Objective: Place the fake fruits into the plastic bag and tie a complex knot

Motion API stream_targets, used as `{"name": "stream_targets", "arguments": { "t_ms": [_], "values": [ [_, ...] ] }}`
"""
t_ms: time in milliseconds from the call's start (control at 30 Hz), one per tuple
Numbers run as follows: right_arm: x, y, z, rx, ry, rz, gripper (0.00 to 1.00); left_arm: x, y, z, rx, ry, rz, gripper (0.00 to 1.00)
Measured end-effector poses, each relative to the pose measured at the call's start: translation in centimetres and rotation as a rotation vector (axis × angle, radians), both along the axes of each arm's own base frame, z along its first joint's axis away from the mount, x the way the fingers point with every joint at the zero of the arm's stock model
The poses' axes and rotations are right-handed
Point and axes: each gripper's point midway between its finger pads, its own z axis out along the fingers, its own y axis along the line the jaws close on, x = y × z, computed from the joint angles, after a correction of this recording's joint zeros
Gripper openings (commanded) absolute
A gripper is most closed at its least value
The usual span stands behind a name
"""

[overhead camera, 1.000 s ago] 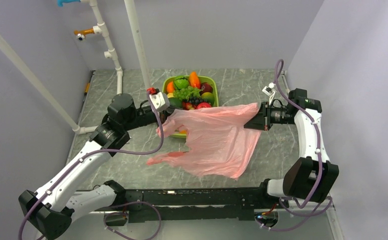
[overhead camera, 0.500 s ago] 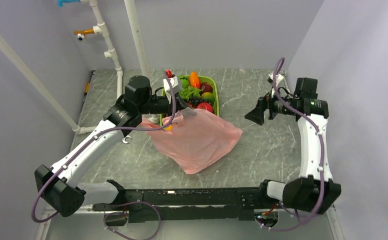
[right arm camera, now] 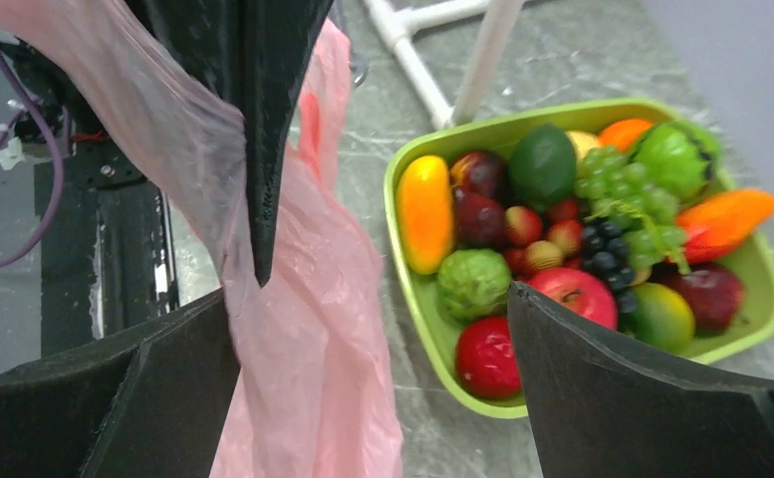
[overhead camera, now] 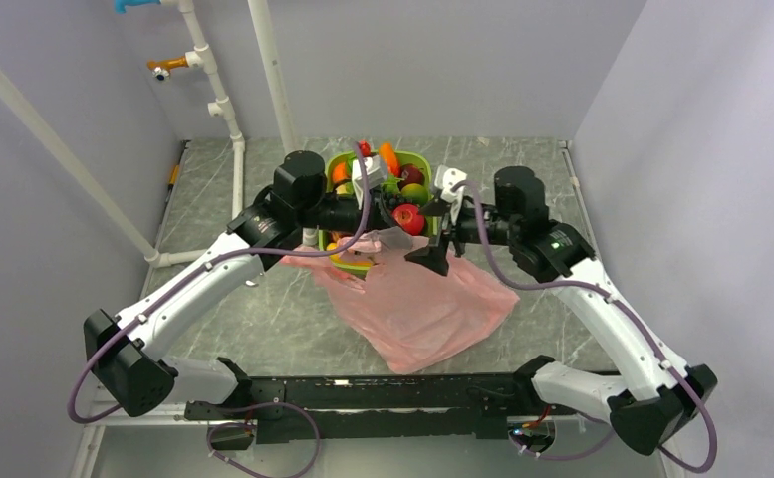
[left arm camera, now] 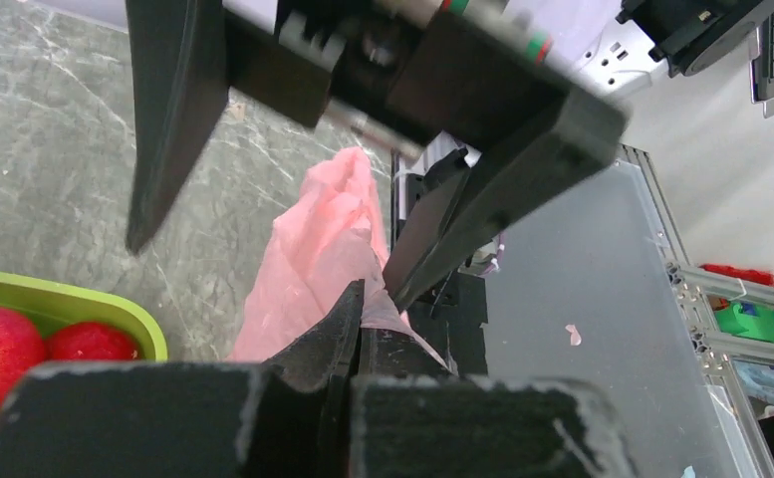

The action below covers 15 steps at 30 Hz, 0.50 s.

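The pink plastic bag hangs bunched from my left gripper, which is shut on its top edge, and its lower part lies on the table. My right gripper stands open right beside it, and the hanging plastic passes between its spread fingers, against the left one. The fake fruits fill the lime-green tray: red apples, grapes, an avocado, orange and yellow pieces. The tray sits just behind both grippers. No knot is in view.
White pipes rise at the back left, one post close to the tray. Grey walls close in on both sides. A dark rail runs along the near edge between the arm bases.
My right gripper let go of the bag's right side, opened, and swung in to the centre beside the left gripper. The left gripper carried the bag's top to the right, so the bag hangs bunched.
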Motion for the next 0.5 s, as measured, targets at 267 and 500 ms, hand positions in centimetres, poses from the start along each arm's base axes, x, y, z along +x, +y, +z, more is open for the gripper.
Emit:
{"name": "stream_targets", "arguments": {
  "t_ms": [267,500],
  "values": [
    [-1.2,1.1,-4.6,-0.055,0.131,0.037,0.00,2.0,1.7,1.6,-0.030,-0.024,0.043,0.86],
    [0.4,-2.6,-2.4,0.033,0.163,-0.104,0.00,7.7,13.6,4.0,-0.117,-0.144,0.502,1.00]
  ]
}}
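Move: The edge of the plastic bag, pinched at my left fingertips, is the target: from my right hand roughly 1 cm back, 1 cm left and 4 cm down; from my left hand level, about 2 cm right and 2 cm down. From the right hand, the fruit basket's middle lies about 19 cm ahead, 8 cm left and 28 cm down. The bag's loose strip trails some 20 cm left of my left hand, level with it, about 8 cm lower. I sink my open right hand about 5 cm over the bag edge beside my left fingertips and shut its fingers on the plastic. Then my left hand opens wide, lets go, and sweeps about 13 cm left, some 8 cm forward and a little up, swinging counter-clockwise about 30 degrees, while my right keeps its pinch, rises about 2 cm and draws back to the right. ##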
